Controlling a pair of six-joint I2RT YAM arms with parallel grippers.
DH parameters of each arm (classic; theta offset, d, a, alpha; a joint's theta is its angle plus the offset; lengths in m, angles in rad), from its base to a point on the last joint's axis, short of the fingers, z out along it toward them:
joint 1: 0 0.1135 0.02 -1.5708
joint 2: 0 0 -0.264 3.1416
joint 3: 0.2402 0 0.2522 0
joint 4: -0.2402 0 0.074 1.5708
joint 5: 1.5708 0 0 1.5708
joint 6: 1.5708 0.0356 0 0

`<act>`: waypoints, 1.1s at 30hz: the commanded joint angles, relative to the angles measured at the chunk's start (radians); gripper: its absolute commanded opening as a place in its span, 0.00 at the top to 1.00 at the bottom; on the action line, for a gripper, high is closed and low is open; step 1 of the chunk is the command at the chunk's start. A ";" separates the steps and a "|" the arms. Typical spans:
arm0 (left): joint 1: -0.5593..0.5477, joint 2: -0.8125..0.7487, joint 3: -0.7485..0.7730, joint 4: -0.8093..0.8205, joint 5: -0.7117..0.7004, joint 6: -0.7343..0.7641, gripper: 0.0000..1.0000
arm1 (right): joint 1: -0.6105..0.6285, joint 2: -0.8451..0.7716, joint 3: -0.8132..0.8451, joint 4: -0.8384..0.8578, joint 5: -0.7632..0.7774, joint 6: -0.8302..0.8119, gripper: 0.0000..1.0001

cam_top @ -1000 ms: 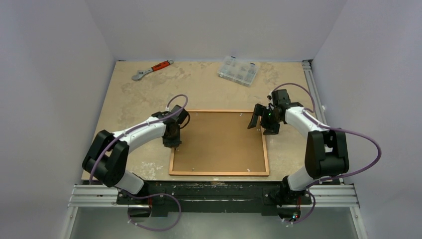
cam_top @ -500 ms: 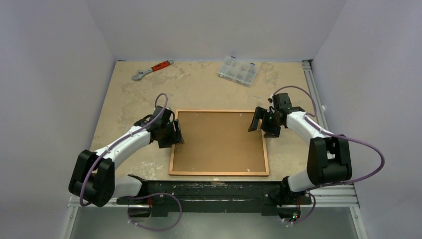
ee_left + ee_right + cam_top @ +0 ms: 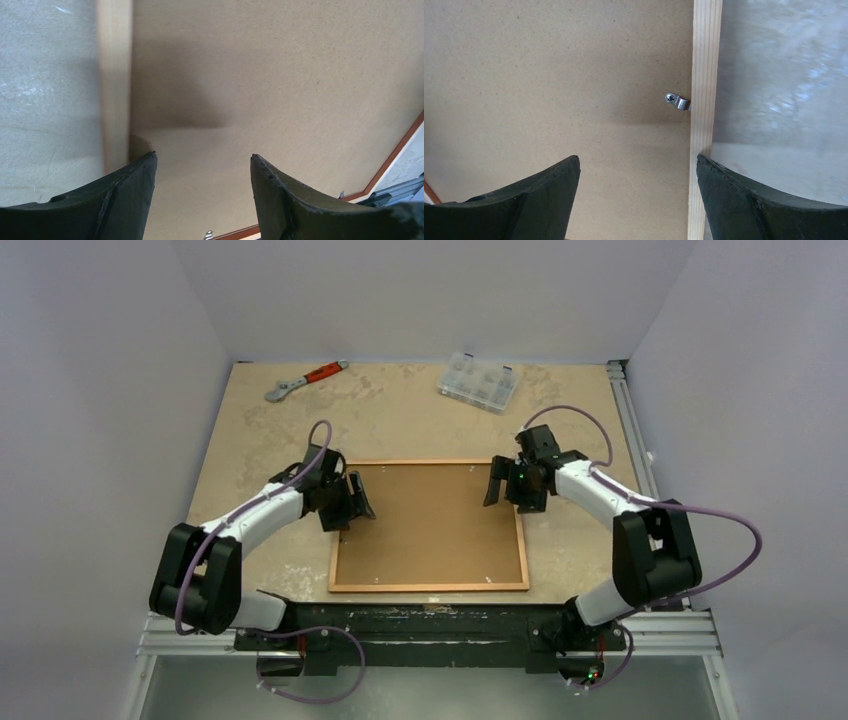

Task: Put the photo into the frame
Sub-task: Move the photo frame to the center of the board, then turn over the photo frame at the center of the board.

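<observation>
The frame lies face down in the middle of the table, pale wood side up, with the brown backing board set inside it. The photo is hidden. My left gripper hovers open over the frame's left rail and the board, with nothing between its fingers. My right gripper stands open over the upper right corner. In the right wrist view its jaws straddle the right rail, below a small metal clip screwed to the board.
An orange-handled wrench and a clear compartment box lie at the back of the table. An aluminium rail runs along the right edge. White walls close in on three sides.
My left gripper opened, came off the frame's left rail and drew back up the table. The right gripper moved left. The frame with its board slid a little to the left.
</observation>
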 commanded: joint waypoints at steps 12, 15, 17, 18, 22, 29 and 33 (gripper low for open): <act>-0.006 -0.243 0.152 -0.273 -0.249 0.122 0.31 | 0.093 -0.049 0.018 -0.125 0.071 0.036 0.13; -0.061 -0.373 0.098 -0.246 -0.188 0.106 0.30 | 0.093 -0.097 -0.028 -0.171 0.133 0.041 0.16; -0.115 -0.431 0.067 -0.221 -0.156 0.086 0.30 | 0.093 -0.117 -0.068 -0.189 0.162 0.055 0.17; -0.153 -0.452 0.062 -0.217 -0.155 0.078 0.30 | 0.092 -0.127 -0.086 -0.190 0.179 0.063 0.17; -0.282 -0.498 0.042 -0.156 -0.131 0.038 0.29 | 0.090 -0.135 -0.144 -0.172 0.168 0.074 0.21; -0.505 -0.446 0.078 -0.110 -0.198 0.032 0.10 | 0.092 -0.131 -0.216 -0.101 0.044 0.088 0.52; -0.642 -0.368 0.117 -0.070 -0.267 0.047 0.06 | 0.093 -0.108 -0.235 -0.073 0.022 0.083 0.74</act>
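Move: The right hand stands with its open fingers just inside the frame's right rail. The stretch of rail it will close on lies about 8 cm back, 4 cm to its right and 3 cm below, with the near right corner some 17 cm back. A small metal clip is about 4 cm ahead and 3 cm right. From the left hand, the near rail is some 15 cm back, 8 cm right and 3 cm below; the left rail is level with it, about 5 cm to the left. Push the frame's right rail left about 3 cm with the right gripper's outer finger, then draw back some 9 cm along the rail, sinking 3 cm, and close the fingers around it. Carry the left gripper briefly forward-left, lift it about 10 cm, then swing right and back towards the near rail, turning clockwise some 25 degrees, tipping the fingers up and opening wider. ##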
